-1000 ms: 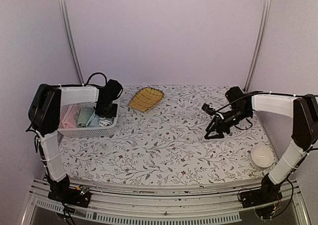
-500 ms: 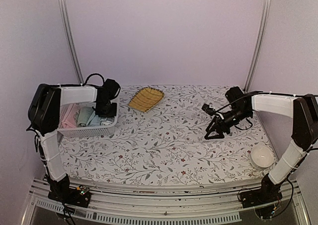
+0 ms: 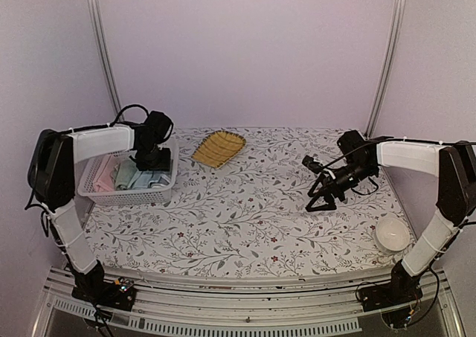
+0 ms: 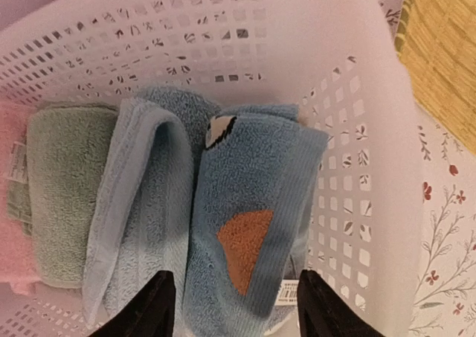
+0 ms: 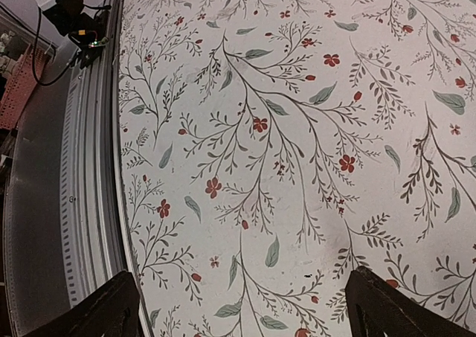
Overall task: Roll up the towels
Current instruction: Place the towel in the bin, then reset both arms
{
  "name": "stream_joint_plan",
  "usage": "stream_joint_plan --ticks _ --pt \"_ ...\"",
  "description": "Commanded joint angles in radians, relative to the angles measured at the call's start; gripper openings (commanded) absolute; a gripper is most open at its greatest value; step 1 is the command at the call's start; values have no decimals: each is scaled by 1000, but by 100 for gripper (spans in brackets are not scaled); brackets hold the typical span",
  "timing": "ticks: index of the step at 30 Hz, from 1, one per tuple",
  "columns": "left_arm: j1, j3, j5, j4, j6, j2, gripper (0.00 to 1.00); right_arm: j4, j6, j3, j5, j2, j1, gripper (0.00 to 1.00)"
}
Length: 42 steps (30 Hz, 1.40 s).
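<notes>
The smaller light-blue towel with an orange print (image 4: 253, 203) lies rolled in the white basket (image 4: 357, 166). It sits against the basket's right wall. The plain light-blue towel (image 4: 141, 203) lies rolled beside it on the left. My left gripper (image 4: 242, 307) hangs open just above the printed roll, its fingers clear of the cloth on both sides. From above, the left gripper (image 3: 152, 161) is over the basket (image 3: 111, 196) at the table's left. My right gripper (image 3: 320, 192) is open and holds nothing, low over the flowered tablecloth (image 5: 260, 129) at the right.
A green towel (image 4: 63, 188) and a pink one (image 4: 11, 218) also lie in the basket. A yellow ribbed leaf-shaped tray (image 3: 219, 148) sits at the back, just right of the basket. A white bowl (image 3: 392, 234) stands near the front right corner.
My left gripper has opened, let go of the printed towel roll in the basket and drawn up a little. The right jaws have spread a little wider; that arm stayed put.
</notes>
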Motion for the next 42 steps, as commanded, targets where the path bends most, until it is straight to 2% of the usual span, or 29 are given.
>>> stream_joint_plan --ticks 1,5,10,15,16,17,18,19,24,31,35,38,42 --pt "9 3 37 -4 20 -91 61 -11 -8 15 -22 -8 -3 99" --pt "9 8 49 -4 36 -137 62 -10 -8 26 5 -24 -3 99" --pt "6 8 142 42 83 -222 63 38 22 68 146 -79 -14 99" --pt "7 23 211 98 169 -282 64 164 166 170 285 -108 -133 99" --pt "7 36 208 93 187 -286 66 185 193 199 291 -108 -174 99" --pt "7 50 208 90 210 -288 74 210 241 224 294 -108 -216 99" --pt "7 62 212 87 232 -292 93 234 284 249 296 -104 -254 99" --pt "7 73 215 87 249 -298 98 247 316 278 292 -94 -298 99" --pt "6 104 213 128 338 -347 98 255 447 441 262 -54 -380 99" --pt "5 82 210 260 437 -452 98 357 599 510 392 -91 -391 99" --pt "6 98 208 307 479 -482 99 342 649 579 463 -116 -391 99" --pt "6 74 235 332 466 -501 99 378 649 554 484 -174 -391 99" --pt "5 -53 229 455 414 -550 98 476 653 406 513 -259 -391 99"
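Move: The rolled blue towel with the orange patch already lies in the bin, free of the half-open left fingers: its middle is about 5 cm below the left gripper, 2 cm ahead and in line sideways. Level with it in the bin lie the light-blue towel some 6 cm to its left and the green towel about 11 cm to its left. The woven tray stands about 20 cm right of the left gripper and 13 cm ahead. From the right gripper the orange-patched towel is some 50 cm left and 15 cm ahead. Lift the left gripper about 30 cm nearly straight up out of the bin, away from the placed towel, opening the fingers fully midway and tipping them up some 45 degrees while turning clockwise. Shortly after, send the empty, open right gripper up, forward and to the right, away from the bin, turning clockwise and tipping its fingers up. ##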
